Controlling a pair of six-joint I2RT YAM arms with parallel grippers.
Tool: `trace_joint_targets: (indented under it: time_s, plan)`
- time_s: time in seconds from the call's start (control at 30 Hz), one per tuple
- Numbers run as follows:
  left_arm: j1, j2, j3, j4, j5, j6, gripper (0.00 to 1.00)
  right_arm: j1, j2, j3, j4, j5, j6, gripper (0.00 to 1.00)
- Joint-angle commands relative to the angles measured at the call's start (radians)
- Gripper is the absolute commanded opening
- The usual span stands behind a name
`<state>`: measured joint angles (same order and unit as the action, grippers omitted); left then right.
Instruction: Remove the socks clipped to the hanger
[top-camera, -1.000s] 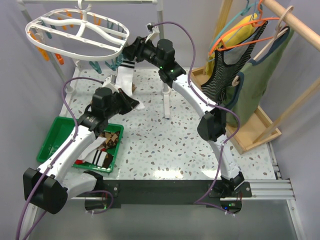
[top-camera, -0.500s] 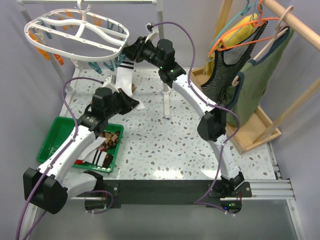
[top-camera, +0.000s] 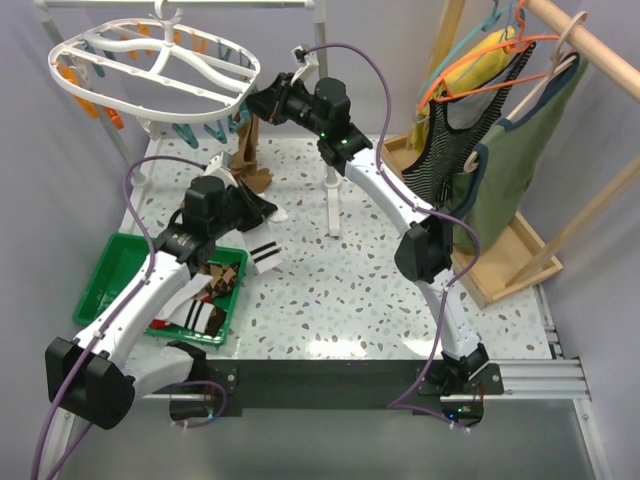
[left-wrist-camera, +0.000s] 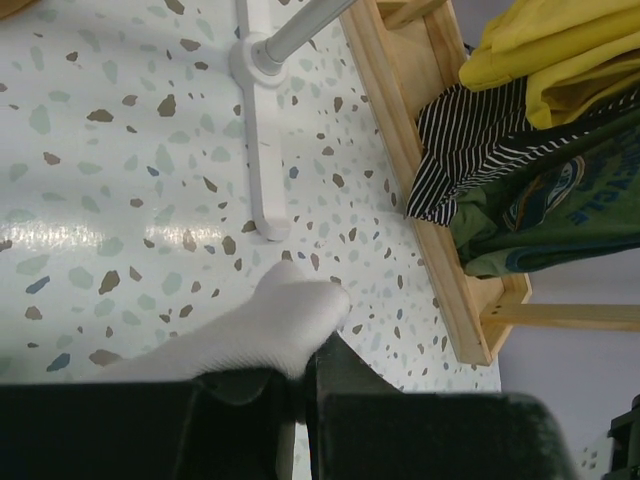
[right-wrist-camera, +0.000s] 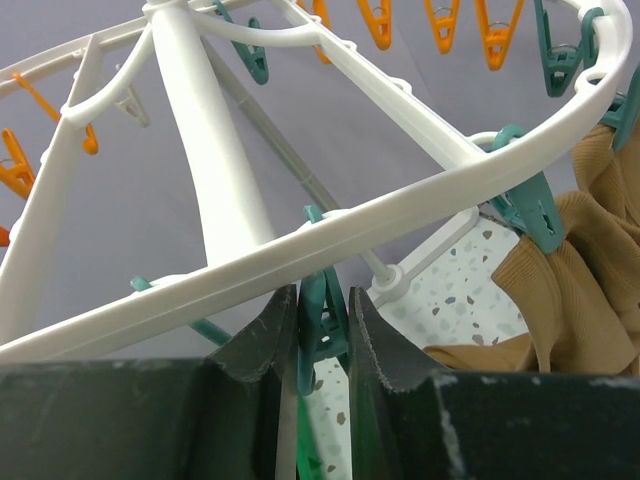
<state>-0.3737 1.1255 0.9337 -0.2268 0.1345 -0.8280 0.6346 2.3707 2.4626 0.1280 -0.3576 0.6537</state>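
The white oval hanger (top-camera: 150, 95) hangs at the back left, with orange and teal clips under its ring (right-wrist-camera: 400, 205). My right gripper (top-camera: 258, 103) is at the ring's right edge, its jaws (right-wrist-camera: 322, 310) shut on a teal clip (right-wrist-camera: 318, 330). A tan-brown sock (top-camera: 248, 150) still hangs from a neighbouring teal clip (right-wrist-camera: 530, 215). My left gripper (top-camera: 258, 208) is shut on the toe of a white sock (left-wrist-camera: 260, 330); its black-striped cuff (top-camera: 265, 256) hangs in the air below.
A green bin (top-camera: 105, 265) at the left holds several socks. A white stand post (top-camera: 331, 195) rises mid-table. At the right, a wooden rack base (top-camera: 500, 270) carries a striped tank top (top-camera: 450, 140) and green garment (top-camera: 515, 160).
The right gripper's jaws closed on the teal clip. The white striped sock came free of the hanger and now dangles from the left gripper above the table, baring the tan sock.
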Motion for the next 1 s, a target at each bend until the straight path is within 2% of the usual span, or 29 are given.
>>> trace_joint_targets:
  time_s: [0.0, 0.1, 0.23, 0.43, 0.53, 0.63, 0.77, 0.97]
  plan:
    - [-0.002, -0.052, 0.046, -0.069, -0.041, 0.0, 0.0, 0.007, -0.004, 0.012, 0.032, -0.012, 0.0, 0.0]
    - [-0.002, -0.076, 0.106, -0.225, -0.111, 0.007, 0.0, 0.007, -0.014, -0.007, 0.027, -0.007, -0.003, 0.0]
    - [-0.002, -0.145, 0.158, -0.475, -0.277, 0.0, 0.0, 0.007, -0.03, -0.033, 0.024, -0.007, -0.002, 0.0]
    - [0.001, -0.259, 0.096, -0.715, -0.452, -0.092, 0.0, 0.005, -0.05, -0.047, -0.002, -0.001, -0.011, 0.0]
    - [0.021, -0.25, 0.08, -0.843, -0.476, -0.124, 0.0, 0.007, -0.059, -0.053, -0.018, 0.005, -0.012, 0.0]
    - [0.088, -0.234, 0.074, -0.962, -0.455, -0.152, 0.0, 0.007, -0.064, -0.048, -0.033, 0.006, -0.016, 0.0]
    - [0.209, -0.263, 0.054, -0.953, -0.411, -0.111, 0.0, 0.005, -0.068, -0.047, -0.045, 0.002, -0.017, 0.0]
    - [0.214, -0.237, 0.069, -0.931, -0.456, -0.065, 0.0, 0.005, -0.076, -0.062, -0.047, 0.002, -0.011, 0.0]
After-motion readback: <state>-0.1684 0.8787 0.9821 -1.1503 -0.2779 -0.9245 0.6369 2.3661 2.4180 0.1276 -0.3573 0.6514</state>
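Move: The left hand already pinches the freed white sock with black stripes. The sock pile in the green tray's right half lies about 20 cm back, 21 cm to its left and 21 cm below. The tray's middle is roughly 10 cm left of the pile, the hanging brown cloth about 10 cm ahead and 8 cm left of the hand. The right hand has the now empty teal clip between its fingers; the clip holding the brown cloth sits some 10 cm ahead of that hand. The left arm keeps its pinch on the white sock and swings it away from the hanger to over the tray's sock pile, some 17 cm left and 13 cm back, rising slightly at first and then sinking to about 7 cm below its start, while the wrist turns counter-clockwise and tips downward, each by some 30 degrees. The right hand stays on the empty teal clip at the hanger's rim, fingers still closed around it, and sinks barely 2 cm with it. ##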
